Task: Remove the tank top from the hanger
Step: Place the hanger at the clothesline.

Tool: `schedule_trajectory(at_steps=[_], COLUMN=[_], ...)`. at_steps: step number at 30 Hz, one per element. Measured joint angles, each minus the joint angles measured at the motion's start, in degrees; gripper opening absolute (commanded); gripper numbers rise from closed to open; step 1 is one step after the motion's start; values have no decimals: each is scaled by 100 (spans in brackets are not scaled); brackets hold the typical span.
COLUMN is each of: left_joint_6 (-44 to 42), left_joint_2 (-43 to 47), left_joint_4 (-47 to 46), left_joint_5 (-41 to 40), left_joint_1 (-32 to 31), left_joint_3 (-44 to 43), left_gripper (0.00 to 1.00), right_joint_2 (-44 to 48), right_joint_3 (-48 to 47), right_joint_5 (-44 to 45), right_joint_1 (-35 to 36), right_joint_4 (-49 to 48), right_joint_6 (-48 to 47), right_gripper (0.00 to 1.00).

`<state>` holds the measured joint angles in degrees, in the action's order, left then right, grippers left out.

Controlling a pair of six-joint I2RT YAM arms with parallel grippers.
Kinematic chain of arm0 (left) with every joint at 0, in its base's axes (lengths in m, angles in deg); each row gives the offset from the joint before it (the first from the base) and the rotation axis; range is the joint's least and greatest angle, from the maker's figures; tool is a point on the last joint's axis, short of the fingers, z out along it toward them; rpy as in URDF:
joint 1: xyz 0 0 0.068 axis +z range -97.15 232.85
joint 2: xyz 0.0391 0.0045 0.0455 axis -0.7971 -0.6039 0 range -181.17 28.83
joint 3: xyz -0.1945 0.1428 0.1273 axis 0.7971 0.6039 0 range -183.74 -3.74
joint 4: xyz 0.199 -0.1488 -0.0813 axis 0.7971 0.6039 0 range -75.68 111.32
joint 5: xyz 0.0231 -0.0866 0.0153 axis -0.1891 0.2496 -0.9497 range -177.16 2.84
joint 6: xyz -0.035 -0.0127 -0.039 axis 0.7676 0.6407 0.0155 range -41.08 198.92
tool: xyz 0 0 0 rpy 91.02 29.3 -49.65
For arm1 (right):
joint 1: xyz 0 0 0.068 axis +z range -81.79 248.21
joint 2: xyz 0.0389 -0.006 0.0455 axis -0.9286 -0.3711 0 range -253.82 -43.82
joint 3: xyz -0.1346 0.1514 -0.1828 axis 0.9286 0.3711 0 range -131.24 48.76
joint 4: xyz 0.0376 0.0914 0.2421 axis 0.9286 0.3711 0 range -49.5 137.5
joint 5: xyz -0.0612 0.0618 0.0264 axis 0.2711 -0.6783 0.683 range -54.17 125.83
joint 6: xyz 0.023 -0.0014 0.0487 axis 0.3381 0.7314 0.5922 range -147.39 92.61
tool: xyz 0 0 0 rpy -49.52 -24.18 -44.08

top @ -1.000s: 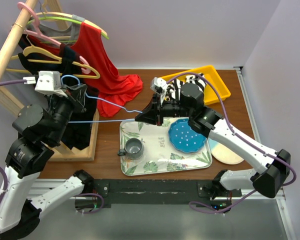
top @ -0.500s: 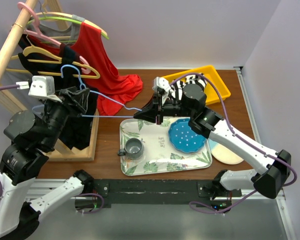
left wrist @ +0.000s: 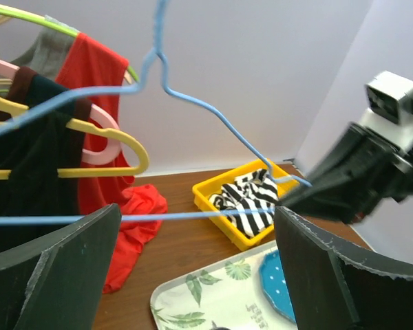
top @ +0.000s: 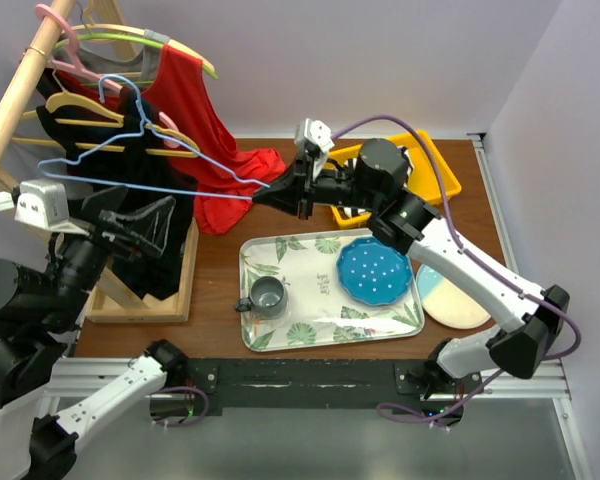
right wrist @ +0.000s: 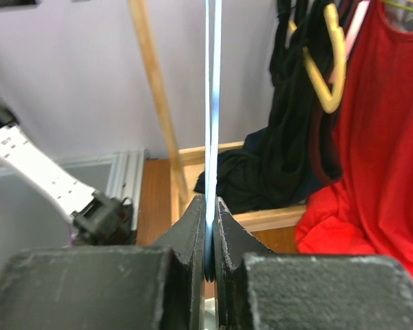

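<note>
A bare blue wire hanger hangs in the air in front of the rack, with no cloth on it. My right gripper is shut on its right corner; the right wrist view shows the wire pinched between the jaws. My left gripper stands wide open in front of the hanger, touching nothing. In the left wrist view the bottom wire crosses behind the open jaws. A black garment hangs from a yellow hanger, its lower end slumped on the rack's wooden base.
The wooden rack holds black clothes on yellow hangers and a red garment that trails onto the table. A yellow bin holds striped cloth. The leaf-print tray carries a grey cup and a blue plate.
My left gripper opened, let go of the hanger and drew back down to the left. My right gripper carried the hanger up and back toward the rack.
</note>
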<state>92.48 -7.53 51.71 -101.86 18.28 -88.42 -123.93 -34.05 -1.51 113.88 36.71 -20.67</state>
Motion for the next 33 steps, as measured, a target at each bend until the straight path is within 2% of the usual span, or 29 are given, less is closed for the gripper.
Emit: schedule_trajectory(at_steps=[7, 18, 33], left_joint_6=[63, 66, 81], left_joint_2=[560, 649, 907], left_joint_4=[-24, -151, -485], left_joint_5=[708, 1641, 2155], left_joint_1=[0, 0, 0], left_joint_3=[684, 970, 1045], left_gripper=[100, 100, 100], right_joint_2=[-702, -1589, -3042], right_joint_3=[-1023, -2433, -4183], right_joint_5=[363, 962, 1390], right_joint_1=[192, 997, 1421], right_joint_4=[610, 1252, 1690], right_joint_6=[-245, -710, -938], right_gripper=[0, 0, 0])
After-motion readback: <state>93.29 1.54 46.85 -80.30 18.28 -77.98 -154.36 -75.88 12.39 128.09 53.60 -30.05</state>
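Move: The right hand grips the blue hanger by its near lower corner. The clothesline's wooden bar, where the hook is bound, lies about 35 cm to its left, some 5 cm farther out and 20 cm higher. The yellow hanger is roughly 20 cm left, 10 cm farther out and a little above; the red tank top some 12 cm left and 18 cm ahead, slightly lower. From the empty left hand, that bar spot is about 18 cm left, 9 cm ahead and 15 cm above. Keeping its pinch on the corner of the blue hanger, the right hand carries it about 14 cm to the left, hook foremost, towards the clothesline bar at nearly constant height, tipping only slightly. The open, empty left hand makes room: it draws back about 5 cm and shifts 4 to 5 cm right, dipping and then partly rising again, while it turns some 20 degrees clockwise. ##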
